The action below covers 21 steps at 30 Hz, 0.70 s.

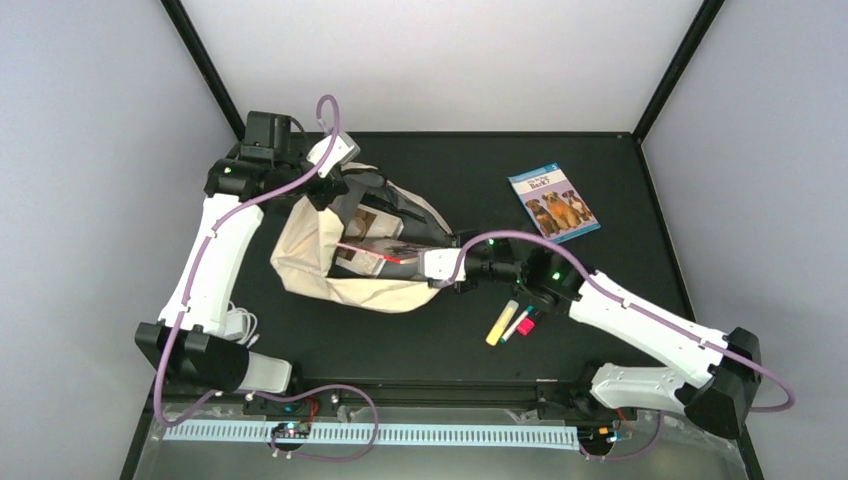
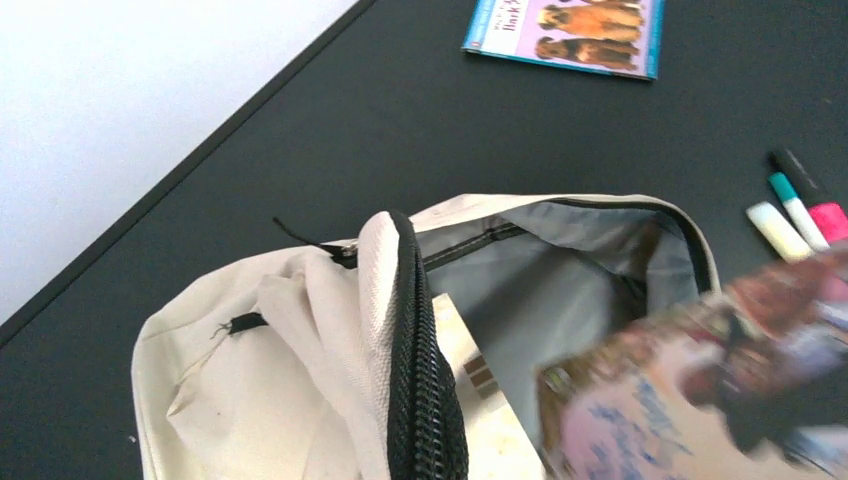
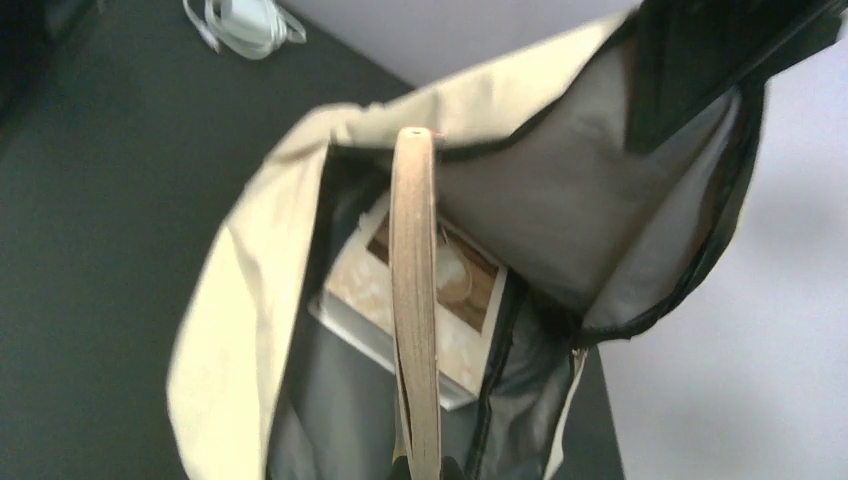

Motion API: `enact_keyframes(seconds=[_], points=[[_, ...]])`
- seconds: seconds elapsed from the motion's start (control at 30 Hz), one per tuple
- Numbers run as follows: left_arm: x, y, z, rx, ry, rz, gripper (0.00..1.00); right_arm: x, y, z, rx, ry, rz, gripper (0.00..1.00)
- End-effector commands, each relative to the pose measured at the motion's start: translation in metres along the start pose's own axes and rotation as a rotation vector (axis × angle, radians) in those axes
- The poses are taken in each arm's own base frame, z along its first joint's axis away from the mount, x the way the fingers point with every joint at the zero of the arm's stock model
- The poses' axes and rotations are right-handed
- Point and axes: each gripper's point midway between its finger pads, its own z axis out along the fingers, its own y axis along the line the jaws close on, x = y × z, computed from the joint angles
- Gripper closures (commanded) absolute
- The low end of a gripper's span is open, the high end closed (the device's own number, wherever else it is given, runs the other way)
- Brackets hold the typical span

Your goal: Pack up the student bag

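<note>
The student bag (image 1: 310, 268), cream fabric with grey lining, lies left of centre with its mouth facing right. At the bag's upper rim my left gripper (image 1: 334, 178) is shut on the black zipper edge (image 2: 420, 400) and holds the opening up. My right gripper (image 1: 434, 266) is shut on a thin book (image 1: 378, 254), seen edge-on (image 3: 415, 300) in the right wrist view, with its far end inside the bag's mouth. In the left wrist view that book (image 2: 680, 400) is blurred. Another book (image 3: 465, 285) with a tan cover lies flat inside the student bag (image 3: 235, 310).
A blue book with dogs on its cover (image 1: 553, 202) lies at the back right. Several markers (image 1: 512, 322) lie beside the right arm's wrist. A white cable (image 1: 240, 322) is coiled by the left arm's base.
</note>
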Motion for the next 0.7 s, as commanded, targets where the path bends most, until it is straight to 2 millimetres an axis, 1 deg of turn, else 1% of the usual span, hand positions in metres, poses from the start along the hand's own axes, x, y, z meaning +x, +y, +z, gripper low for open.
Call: enact_keyframes(seconds=[0.0,0.03,0.1,0.2,0.33,0.4,0.43,0.47,0.5,0.53,0.57,0.63,0.67], points=[[-0.015,-0.036,-0.027,0.102,-0.076,0.131,0.99,0.005,-0.016,0.005,0.159,0.045,-0.278,0.99],[-0.013,-0.041,-0.026,0.125,-0.072,0.138,0.98,0.005,-0.018,0.009,0.181,0.041,-0.315,0.99],[-0.012,-0.050,-0.028,0.167,-0.075,0.151,0.98,0.012,-0.016,0.020,0.179,0.073,-0.380,0.99],[-0.019,-0.059,-0.032,0.202,-0.100,0.166,0.98,0.022,-0.013,0.042,0.156,0.130,-0.477,0.99],[-0.025,-0.074,-0.034,0.252,-0.130,0.179,0.99,0.027,-0.013,0.075,0.168,0.154,-0.631,0.99],[-0.027,-0.076,-0.034,0.262,-0.139,0.166,0.98,0.028,-0.009,0.092,0.148,0.152,-0.682,0.99],[-0.029,-0.075,-0.034,0.261,-0.147,0.158,0.98,0.027,-0.007,0.099,0.144,0.144,-0.694,0.97],[-0.031,-0.074,-0.033,0.257,-0.151,0.147,0.98,0.027,-0.006,0.106,0.147,0.133,-0.699,0.85],[-0.033,-0.072,-0.032,0.250,-0.155,0.139,0.98,0.026,-0.005,0.111,0.153,0.117,-0.701,0.69],[-0.034,-0.069,-0.031,0.238,-0.154,0.129,0.98,0.026,-0.004,0.116,0.163,0.107,-0.695,0.47],[-0.035,-0.065,-0.030,0.225,-0.153,0.117,0.98,0.027,-0.006,0.119,0.178,0.107,-0.675,0.31],[-0.037,-0.057,-0.027,0.188,-0.148,0.094,0.98,0.026,-0.015,0.119,0.224,0.112,-0.599,0.15],[-0.038,-0.053,-0.027,0.167,-0.143,0.085,0.98,0.023,-0.018,0.115,0.241,0.105,-0.545,0.09]])
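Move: The right hand holds the pink-covered book high, and the bag's open mouth lies about 8 cm ahead, 10 cm left and 20 cm below. In it the coffee-cover book lies some 10 cm ahead and 13 cm left of the hand, 23 cm below. The yellow highlighter is about 5 cm back and 13 cm right, and the dog book 19 cm ahead and 26 cm right. From the left hand, the mouth is roughly 5 cm back, 10 cm right and 24 cm below. Still pinching the pink-covered book, the right hand lowers it about 10 cm into the bag's mouth while carrying it left and forward, rolling and tipping the wrist some 30 degrees to lay it over, then opens wide and lets go. The left hand keeps its pinch on the bag's zipped rim and draws it back about 5 cm and rightward, turning clockwise. ##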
